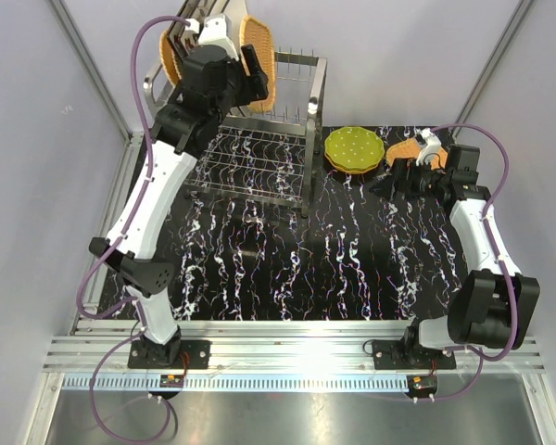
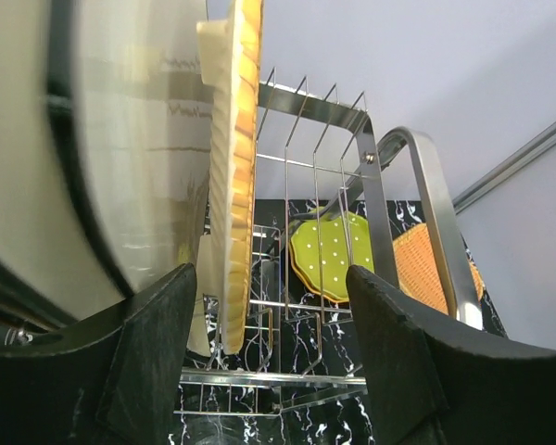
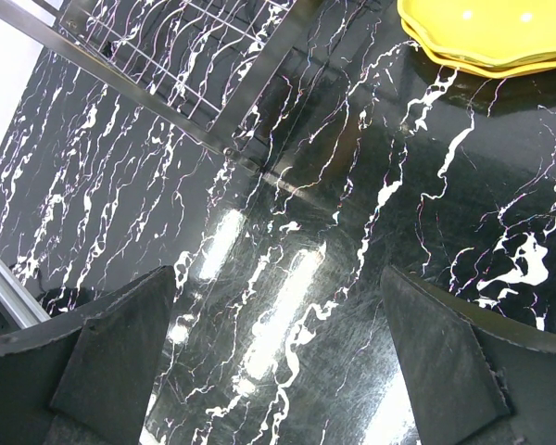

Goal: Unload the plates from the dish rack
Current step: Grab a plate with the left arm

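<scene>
The dish rack [image 1: 269,139] stands at the back left. Two orange-tan wicker plates [image 1: 260,57] stand upright in its top prongs, the other [image 1: 170,61] at the far left. In the left wrist view a wicker plate [image 2: 237,158] is seen edge-on beside a large cream plate [image 2: 120,139]. My left gripper [image 2: 271,348] is open around the wicker plate's rim, which lies close to the left finger [image 2: 157,343] and apart from the right one. Green dotted plates [image 1: 354,149] and a wicker plate [image 1: 406,148] lie on the table. My right gripper [image 3: 276,362] hangs open and empty over the table.
The black marbled table [image 1: 287,269] spreads in front of the rack. The rack's steel handle [image 2: 435,204] rises right of my left fingers. A rack leg [image 3: 250,102] and the green plates [image 3: 491,32] lie beyond my right gripper [image 1: 389,181]. Grey walls enclose the cell.
</scene>
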`<act>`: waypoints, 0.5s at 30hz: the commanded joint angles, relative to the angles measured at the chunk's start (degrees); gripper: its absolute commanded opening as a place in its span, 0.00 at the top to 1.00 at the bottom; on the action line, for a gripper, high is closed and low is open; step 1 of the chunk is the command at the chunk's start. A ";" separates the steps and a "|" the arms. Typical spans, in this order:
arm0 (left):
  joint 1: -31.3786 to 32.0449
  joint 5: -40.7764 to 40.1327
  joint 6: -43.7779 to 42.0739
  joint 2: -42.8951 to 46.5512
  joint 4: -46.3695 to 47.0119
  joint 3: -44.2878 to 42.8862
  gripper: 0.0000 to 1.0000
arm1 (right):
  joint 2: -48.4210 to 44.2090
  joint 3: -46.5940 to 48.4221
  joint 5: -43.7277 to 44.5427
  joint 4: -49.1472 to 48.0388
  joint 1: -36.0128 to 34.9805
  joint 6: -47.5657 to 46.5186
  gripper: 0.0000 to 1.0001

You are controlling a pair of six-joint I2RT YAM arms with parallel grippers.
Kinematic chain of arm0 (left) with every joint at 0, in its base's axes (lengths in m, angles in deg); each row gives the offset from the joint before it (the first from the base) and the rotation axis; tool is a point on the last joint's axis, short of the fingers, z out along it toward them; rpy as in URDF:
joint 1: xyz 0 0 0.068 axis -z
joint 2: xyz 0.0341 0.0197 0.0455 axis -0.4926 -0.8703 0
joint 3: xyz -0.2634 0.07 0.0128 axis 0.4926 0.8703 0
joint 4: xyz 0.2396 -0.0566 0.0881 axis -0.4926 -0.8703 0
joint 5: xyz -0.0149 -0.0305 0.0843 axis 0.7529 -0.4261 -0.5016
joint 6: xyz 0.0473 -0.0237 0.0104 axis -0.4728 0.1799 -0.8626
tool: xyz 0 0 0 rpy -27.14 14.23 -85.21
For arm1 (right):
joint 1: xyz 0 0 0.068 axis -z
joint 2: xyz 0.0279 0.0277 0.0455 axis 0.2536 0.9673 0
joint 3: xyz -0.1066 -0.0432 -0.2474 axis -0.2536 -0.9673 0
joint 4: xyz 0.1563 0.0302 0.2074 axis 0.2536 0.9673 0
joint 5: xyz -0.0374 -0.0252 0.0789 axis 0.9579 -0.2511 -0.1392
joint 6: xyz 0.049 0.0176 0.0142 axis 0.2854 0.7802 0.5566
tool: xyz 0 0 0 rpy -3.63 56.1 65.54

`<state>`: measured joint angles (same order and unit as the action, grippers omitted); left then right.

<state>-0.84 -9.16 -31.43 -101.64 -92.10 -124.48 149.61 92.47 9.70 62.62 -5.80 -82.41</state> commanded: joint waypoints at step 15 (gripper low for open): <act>-0.72 -8.52 -11.09 -4.73 7.93 -0.99 0.55 | -1.74 0.57 -0.74 -2.14 -0.18 1.94 0.00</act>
<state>-0.65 -12.99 -37.61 -105.23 -88.97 -124.48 149.58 92.47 9.72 62.60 -5.80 -81.12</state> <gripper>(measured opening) 0.472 0.994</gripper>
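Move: The woven plate stands upright in the rack straight ahead of the left hand, its middle about 9 cm out and a little higher. The cream plate is some 5 cm left of it, about level in reach; the rack's right rail lies about 10 cm right of the hand, 2 cm ahead and slightly lower. From the right hand the woven plate is roughly 20 cm ahead, 26 cm left and 25 cm up. Left hand eases about 2.5 cm forward and 2 cm down around the woven plate's near edge, fingers closing partway. ##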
